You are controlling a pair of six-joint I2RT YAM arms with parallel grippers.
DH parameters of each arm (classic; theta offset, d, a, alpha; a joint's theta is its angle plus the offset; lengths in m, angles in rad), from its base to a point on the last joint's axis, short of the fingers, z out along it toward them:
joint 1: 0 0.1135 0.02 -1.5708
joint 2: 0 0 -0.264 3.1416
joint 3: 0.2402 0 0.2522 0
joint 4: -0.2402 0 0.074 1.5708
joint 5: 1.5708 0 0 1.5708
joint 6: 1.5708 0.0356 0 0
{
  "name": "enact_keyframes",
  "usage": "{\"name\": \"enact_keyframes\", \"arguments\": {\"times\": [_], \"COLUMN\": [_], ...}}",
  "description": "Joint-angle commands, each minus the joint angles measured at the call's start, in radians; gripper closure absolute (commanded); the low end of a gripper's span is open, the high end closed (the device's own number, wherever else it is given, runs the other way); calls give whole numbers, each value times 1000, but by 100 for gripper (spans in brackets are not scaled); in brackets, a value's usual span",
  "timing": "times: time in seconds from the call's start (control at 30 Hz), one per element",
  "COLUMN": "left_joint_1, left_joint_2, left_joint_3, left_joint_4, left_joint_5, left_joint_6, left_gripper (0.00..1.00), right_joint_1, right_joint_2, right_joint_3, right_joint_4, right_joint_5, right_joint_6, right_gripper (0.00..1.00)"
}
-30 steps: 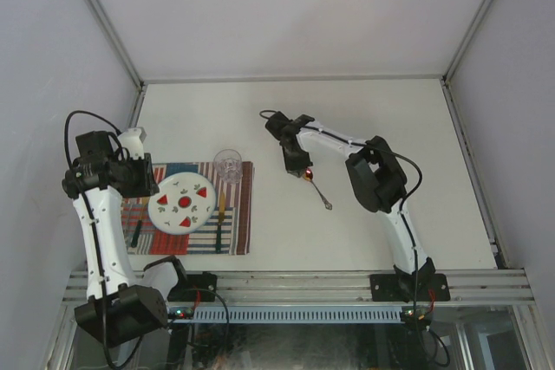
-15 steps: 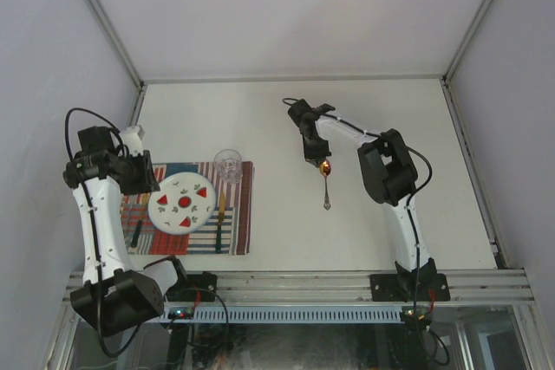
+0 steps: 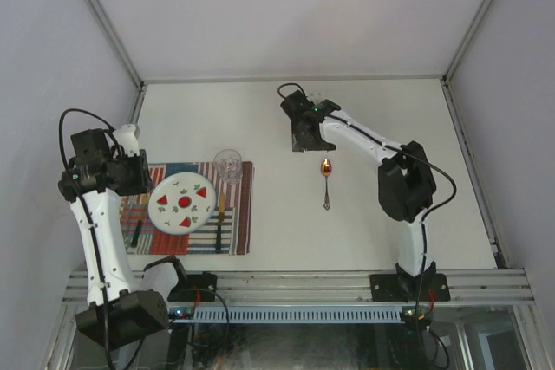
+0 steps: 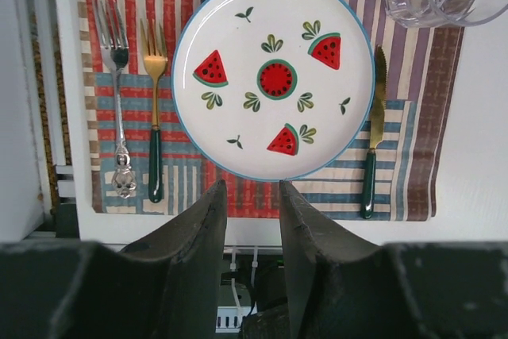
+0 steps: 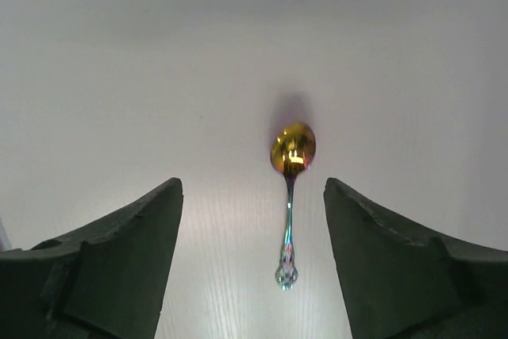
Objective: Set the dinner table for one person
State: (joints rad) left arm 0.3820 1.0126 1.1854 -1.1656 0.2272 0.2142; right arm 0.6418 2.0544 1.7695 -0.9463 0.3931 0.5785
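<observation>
On the off-white dinner table (image 3: 390, 127), right of the striped placemat (image 3: 238, 214), lies a spoon (image 3: 326, 183) with a gold bowl and an iridescent handle. Nothing touches it. My right gripper (image 3: 305, 136) hovers just beyond the bowl, open; in the right wrist view the spoon (image 5: 288, 196) shows between the wide-spread jaws of the gripper (image 5: 252, 188). My left gripper (image 4: 251, 186) hangs above the placemat's near edge, jaws slightly apart, nothing between them. A watermelon plate (image 4: 274, 77) sits on the placemat.
Two forks (image 4: 119, 109) lie left of the plate and a green-handled knife (image 4: 373, 132) lies right of it. A clear glass (image 3: 228, 163) stands at the placemat's far right corner. Aluminium rails (image 3: 295, 283) edge the table, and grey walls enclose it.
The right gripper opened and let go of the spoon, which now lies straight on the table. That gripper then drew back toward the far side. The left arm barely moved.
</observation>
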Motion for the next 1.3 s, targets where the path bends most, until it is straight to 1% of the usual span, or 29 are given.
{"name": "enact_keyframes", "arguments": {"times": [0.0, 0.13, 0.23, 0.4, 0.6, 0.77, 1.03, 1.27], "left_joint_1": [8, 7, 7, 8, 8, 9, 9, 8], "left_joint_2": [-78, -99, -109, -103, -117, -115, -84, -57], "left_joint_3": [18, 14, 3, 22, 37, 33, 41, 36], "left_joint_4": [-17, -54, -51, -88, -108, -99, -87, -70], "left_joint_5": [-18, -21, -4, 44, 56, 36, 32, 37], "left_joint_6": [66, 103, 109, 105, 109, 97, 39, -5], "left_gripper": [62, 62, 62, 62, 62, 62, 62, 62], "right_joint_1": [79, 164, 203, 223, 188, 126, 49, 13], "right_joint_2": [-152, -239, -234, -192, -208, -237, -255, -216], "right_joint_3": [-118, -289, -390, -428, -460, -517, -592, -597], "right_joint_4": [-87, -83, -70, -37, 107, 214, 263, 331], "right_joint_5": [128, 131, 129, 126, 64, 0, -15, -92], "right_joint_6": [154, 279, 336, 341, 296, 277, 203, 144], "right_gripper": [29, 38, 44, 53, 54, 53, 53, 54]}}
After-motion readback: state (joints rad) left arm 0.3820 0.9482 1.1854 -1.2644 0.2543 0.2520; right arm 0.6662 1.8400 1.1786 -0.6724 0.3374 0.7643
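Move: The spoon lies on the bare table about 8 cm back from the open right hand, 3 cm to its right and some 8 cm below. The glass stands roughly 26 cm to the left of the spoon and 5 cm farther out; the knife on the placemat is about 28 cm left of the spoon and 10 cm nearer. From the left hand, the spoon is some 41 cm to the right, 8 cm ahead and 20 cm down. The right hand lifts a couple of centimetres and sweeps back about 14 cm while sinking towards the table, then comes forward some 4 cm, lower still and to the right, turning about 10 degrees clockwise until its fingertips are low on either side of the spoon's handle. On the way the fingers narrow from wide to about half open without shutting; the empty left hand just draws back about 3 cm, its opening unchanged. ##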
